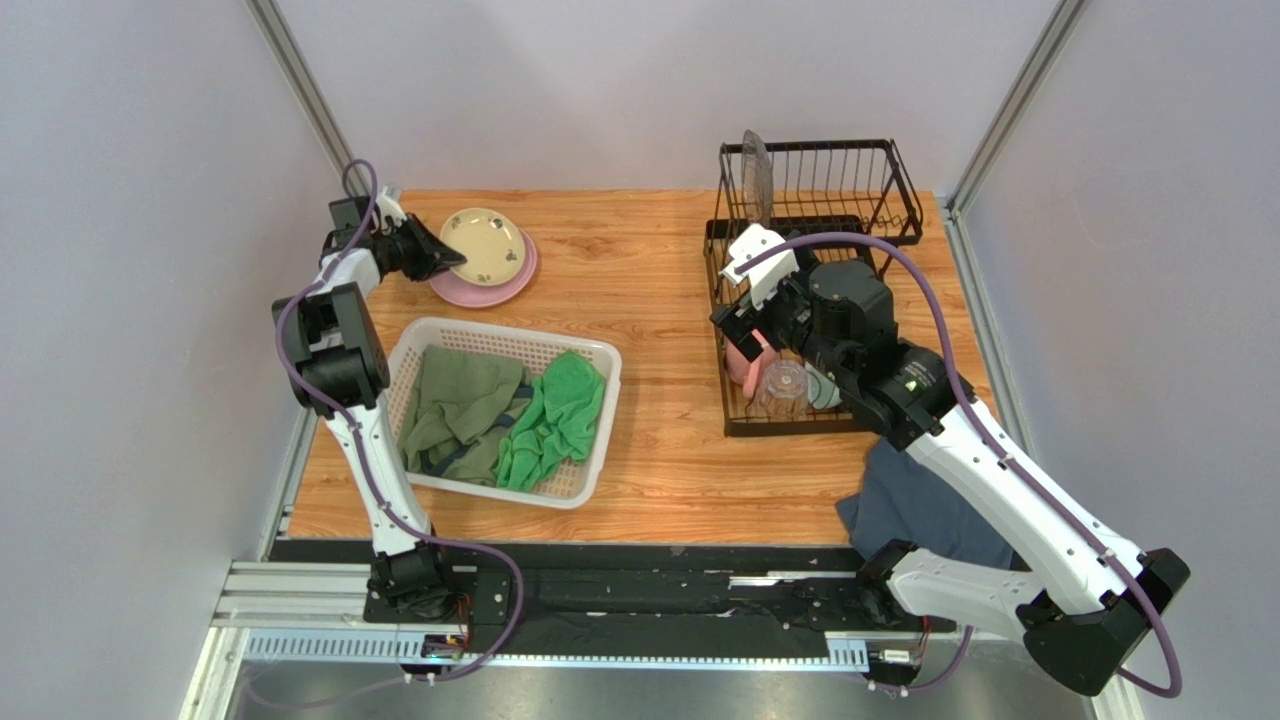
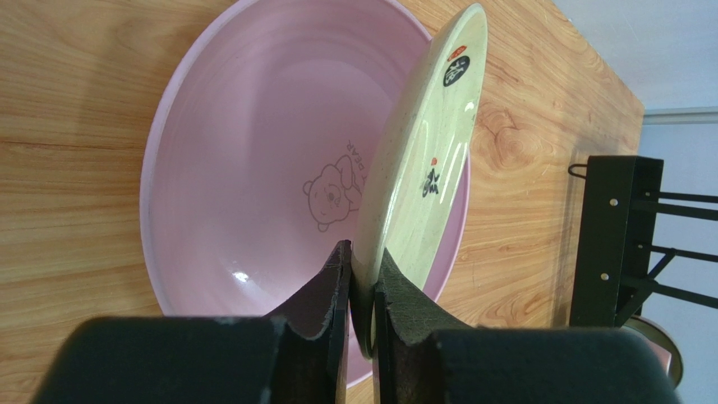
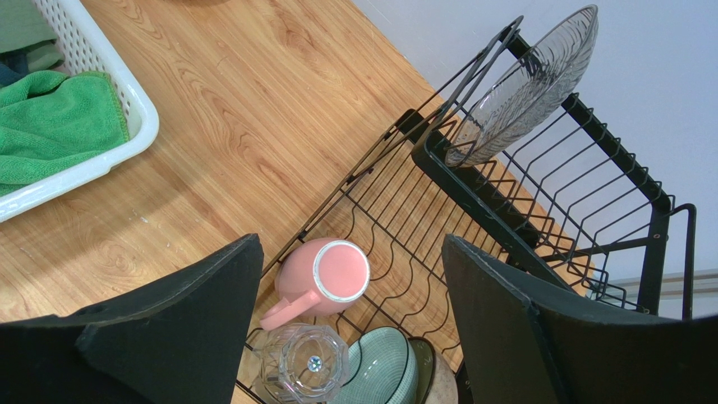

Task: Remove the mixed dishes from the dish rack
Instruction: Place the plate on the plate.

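My left gripper (image 1: 446,255) is shut on the near rim of the cream plate (image 1: 484,237), held tilted over the large pink plate (image 1: 508,282) that lies on the table at the far left. The wrist view shows my left gripper (image 2: 362,269) pinching the cream plate (image 2: 430,151) above the pink plate (image 2: 253,151). My right gripper (image 1: 747,323) is open above the black dish rack (image 1: 718,270). Below the right gripper (image 3: 352,244), on the lower tray (image 3: 396,194), lie the upside-down pink mug (image 3: 324,278), the clear glass cup (image 3: 308,366), the teal bowl (image 3: 379,370) and the brown-olive bowl (image 3: 438,383). The grey plate (image 3: 522,84) stands in the upper shelf.
A white mesh basket (image 1: 601,353) holding green cloths (image 1: 556,420) sits on the table's near left. A dark blue cloth (image 1: 917,510) lies at the near right edge under the right arm. Grey walls close in both sides.
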`<state>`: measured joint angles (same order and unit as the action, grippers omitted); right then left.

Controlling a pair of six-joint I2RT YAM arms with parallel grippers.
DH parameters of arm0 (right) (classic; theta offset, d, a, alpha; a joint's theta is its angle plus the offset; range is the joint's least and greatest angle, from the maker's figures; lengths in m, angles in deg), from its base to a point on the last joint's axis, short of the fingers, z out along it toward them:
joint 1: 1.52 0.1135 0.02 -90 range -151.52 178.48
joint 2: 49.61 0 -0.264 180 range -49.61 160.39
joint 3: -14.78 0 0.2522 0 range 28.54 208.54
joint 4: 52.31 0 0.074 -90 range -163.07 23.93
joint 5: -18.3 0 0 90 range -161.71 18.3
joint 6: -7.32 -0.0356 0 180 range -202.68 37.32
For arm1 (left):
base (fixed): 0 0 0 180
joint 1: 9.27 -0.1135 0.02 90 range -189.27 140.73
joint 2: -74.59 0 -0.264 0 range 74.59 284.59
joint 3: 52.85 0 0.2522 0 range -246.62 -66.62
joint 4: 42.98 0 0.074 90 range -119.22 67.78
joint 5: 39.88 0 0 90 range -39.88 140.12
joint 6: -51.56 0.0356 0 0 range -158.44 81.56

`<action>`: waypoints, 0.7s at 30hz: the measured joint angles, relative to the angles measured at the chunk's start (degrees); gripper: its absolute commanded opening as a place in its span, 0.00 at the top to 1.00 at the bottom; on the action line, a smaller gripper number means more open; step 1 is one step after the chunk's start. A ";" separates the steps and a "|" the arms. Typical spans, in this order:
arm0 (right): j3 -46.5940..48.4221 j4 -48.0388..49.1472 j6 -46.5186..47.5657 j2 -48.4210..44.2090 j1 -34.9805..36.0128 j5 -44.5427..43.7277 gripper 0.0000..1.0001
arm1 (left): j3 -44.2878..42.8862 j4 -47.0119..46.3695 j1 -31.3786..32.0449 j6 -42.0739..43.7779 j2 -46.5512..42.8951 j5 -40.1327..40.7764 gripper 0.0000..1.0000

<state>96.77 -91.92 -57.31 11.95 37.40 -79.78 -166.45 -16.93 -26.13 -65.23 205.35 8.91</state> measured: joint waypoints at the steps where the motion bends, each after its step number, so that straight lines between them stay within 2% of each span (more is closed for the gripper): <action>1: 0.00 0.00 0.00 0.00 0.00 0.00 0.16 | 0.00 0.04 0.00 0.09 0.00 0.00 0.82; 8: 0.00 0.00 0.00 0.02 0.00 -0.02 0.16 | 0.00 0.42 0.00 0.35 0.04 0.26 0.79; 14: 0.00 0.02 0.00 0.02 0.00 -0.17 0.16 | -0.02 1.40 0.00 1.22 0.13 0.85 0.73; 17: -0.04 0.04 0.00 0.02 0.00 -0.39 0.16 | 0.00 2.23 0.00 1.62 0.35 0.87 0.65; 21: -0.07 0.17 0.00 0.02 -0.02 -0.68 0.16 | -0.02 3.19 0.00 2.29 0.59 1.09 0.50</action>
<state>96.70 -91.74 -57.31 11.97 37.37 -80.46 -166.47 -13.74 -26.13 -62.93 205.94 10.00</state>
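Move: The yellow plate, tilted and held by its near-left rim in the left fingers, has its middle some 4 cm ahead and 5 cm to the right of that hand; the pink plate under it is centred about 2 cm ahead, 5 cm right and 3 cm below. The laundry basket lies roughly 27 cm back and 11 cm right of the left hand. From the idle right hand the pink plate is about 27 cm ahead, 40 cm left and 27 cm lower. Low over the pink plate's near-left side, the left hand all but stays in place at first while its fingers ease slightly apart, loosening their pinch on the yellow plate's rim. Then it sinks about 1.5 cm towards the pink plate and draws back nearly 1 cm as the fingers spread faster to somewhat under half open, still on either side of the yellow plate's near rim. ##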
